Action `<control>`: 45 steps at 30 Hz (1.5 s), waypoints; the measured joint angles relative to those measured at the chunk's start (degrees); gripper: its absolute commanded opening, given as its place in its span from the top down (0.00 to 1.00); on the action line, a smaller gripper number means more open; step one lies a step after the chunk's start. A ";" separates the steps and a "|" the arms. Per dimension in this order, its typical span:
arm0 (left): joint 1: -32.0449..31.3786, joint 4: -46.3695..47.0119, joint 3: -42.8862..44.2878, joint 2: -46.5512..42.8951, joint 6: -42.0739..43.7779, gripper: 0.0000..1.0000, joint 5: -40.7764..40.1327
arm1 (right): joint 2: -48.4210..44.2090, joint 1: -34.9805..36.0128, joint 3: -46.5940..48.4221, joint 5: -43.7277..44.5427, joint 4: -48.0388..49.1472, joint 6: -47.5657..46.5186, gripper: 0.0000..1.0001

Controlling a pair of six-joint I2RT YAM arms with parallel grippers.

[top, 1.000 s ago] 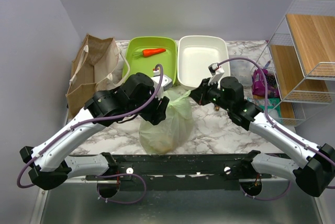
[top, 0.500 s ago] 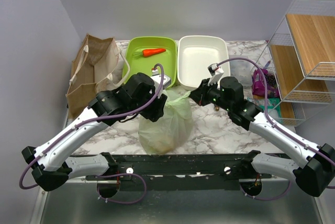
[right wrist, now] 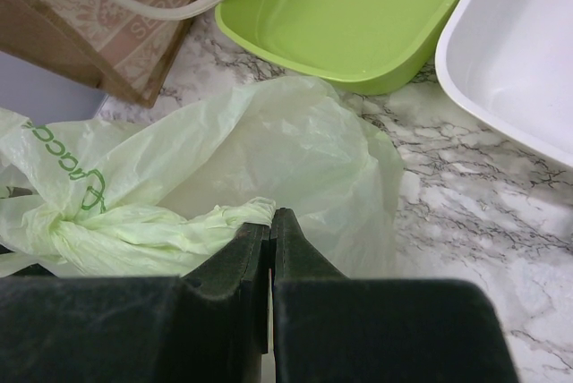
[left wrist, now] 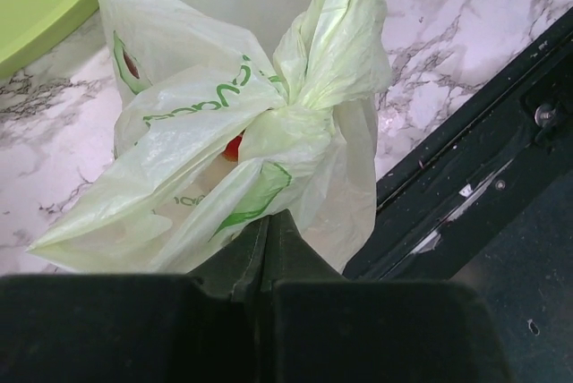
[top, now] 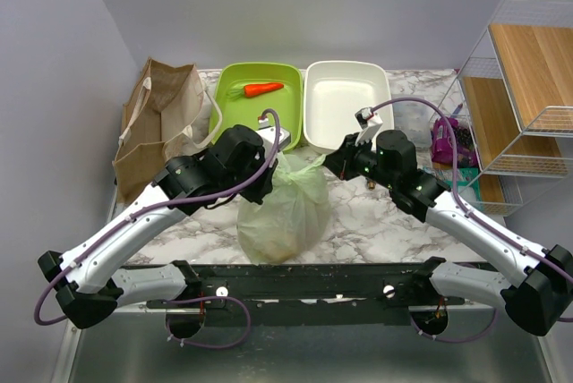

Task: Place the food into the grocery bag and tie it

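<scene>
The grocery bag (top: 285, 211), pale green and translucent, stands on the marble between my two arms, its handles drawn into a knot (left wrist: 269, 119). Food shows only as a red patch (left wrist: 234, 147) under the knot and a yellowish mass (top: 286, 238) through the plastic. My left gripper (left wrist: 266, 220) is shut, a fold of the bag's plastic meeting its fingertips just below the knot. From the right, my right gripper (right wrist: 271, 213) is shut on a twisted end of a handle (right wrist: 224, 220). In the top view both grippers (top: 271, 177) (top: 329, 161) flank the bag's top.
A brown woven bag (top: 157, 123) stands at the back left. Behind the grocery bag sit a green tub (top: 235, 114) holding a carrot (top: 264, 89) and a white tub (top: 345, 106). A wire shelf (top: 524, 88) and a purple packet (top: 445, 141) are at the right. A black rail (top: 304, 280) runs along the front.
My left gripper has closed from open and edged toward the bag's top. The right arm and the bag have hardly moved.
</scene>
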 measured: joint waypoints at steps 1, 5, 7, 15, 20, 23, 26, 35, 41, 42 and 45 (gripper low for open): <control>0.04 0.15 0.00 -0.15 -0.02 1.00 0.00 | 0.00 0.00 0.00 0.02 -0.02 0.00 0.99; 0.04 -0.37 0.46 -1.16 -0.92 1.00 0.02 | 0.07 0.00 0.35 0.15 -0.33 0.33 0.99; 0.04 -0.83 1.09 -2.25 -1.88 1.00 0.02 | 0.11 0.00 0.83 0.68 -0.57 0.70 1.00; 0.04 0.70 -5.57 -14.75 -9.57 1.00 0.70 | 0.11 1.07 1.60 3.39 -0.63 4.22 0.99; 0.04 1.53 -15.58 -22.36 -15.61 1.00 0.68 | 0.83 1.44 1.60 4.61 -1.18 7.63 0.99; 0.07 2.34 -20.68 -26.45 -19.78 1.00 0.46 | 2.25 1.77 1.53 5.35 -3.04 10.01 0.99; 0.09 2.82 -24.20 -30.58 -24.55 1.00 -0.61 | 2.73 2.10 0.68 5.64 -4.48 12.39 0.99; 0.09 1.86 -26.88 -33.99 -31.50 1.00 -2.27 | 1.73 2.27 -0.90 4.04 -5.84 12.98 0.99; 0.09 -4.04 -7.45 -25.90 -27.65 1.00 -5.07 | -2.14 1.73 5.14 0.02 -5.92 6.91 0.99; 0.09 -4.55 -2.97 -23.91 -26.23 1.00 -5.88 | -2.56 1.66 7.30 -0.20 -5.92 5.84 0.99; 0.17 -5.31 8.13 -18.62 -22.27 1.00 -7.58 | -4.15 1.60 13.07 0.74 -6.16 2.91 0.99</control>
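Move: Each gripper is already shut on a handle end of the light-green grocery bag. The half-tied knot lies about 5 cm ahead and 9 cm right of the left hand, 3 cm lower; from the right hand it is some 5 cm back, 7 cm left, 2 cm lower. The green tray lies roughly 25 cm ahead and 3 cm left of the left hand, 22 cm below; the white tray some 18 cm ahead and 10 cm right of the right hand, 20 cm below. Left hand pulls its handle 9 cm left and back; both, still gripping, dip, then rise some 15 cm. ##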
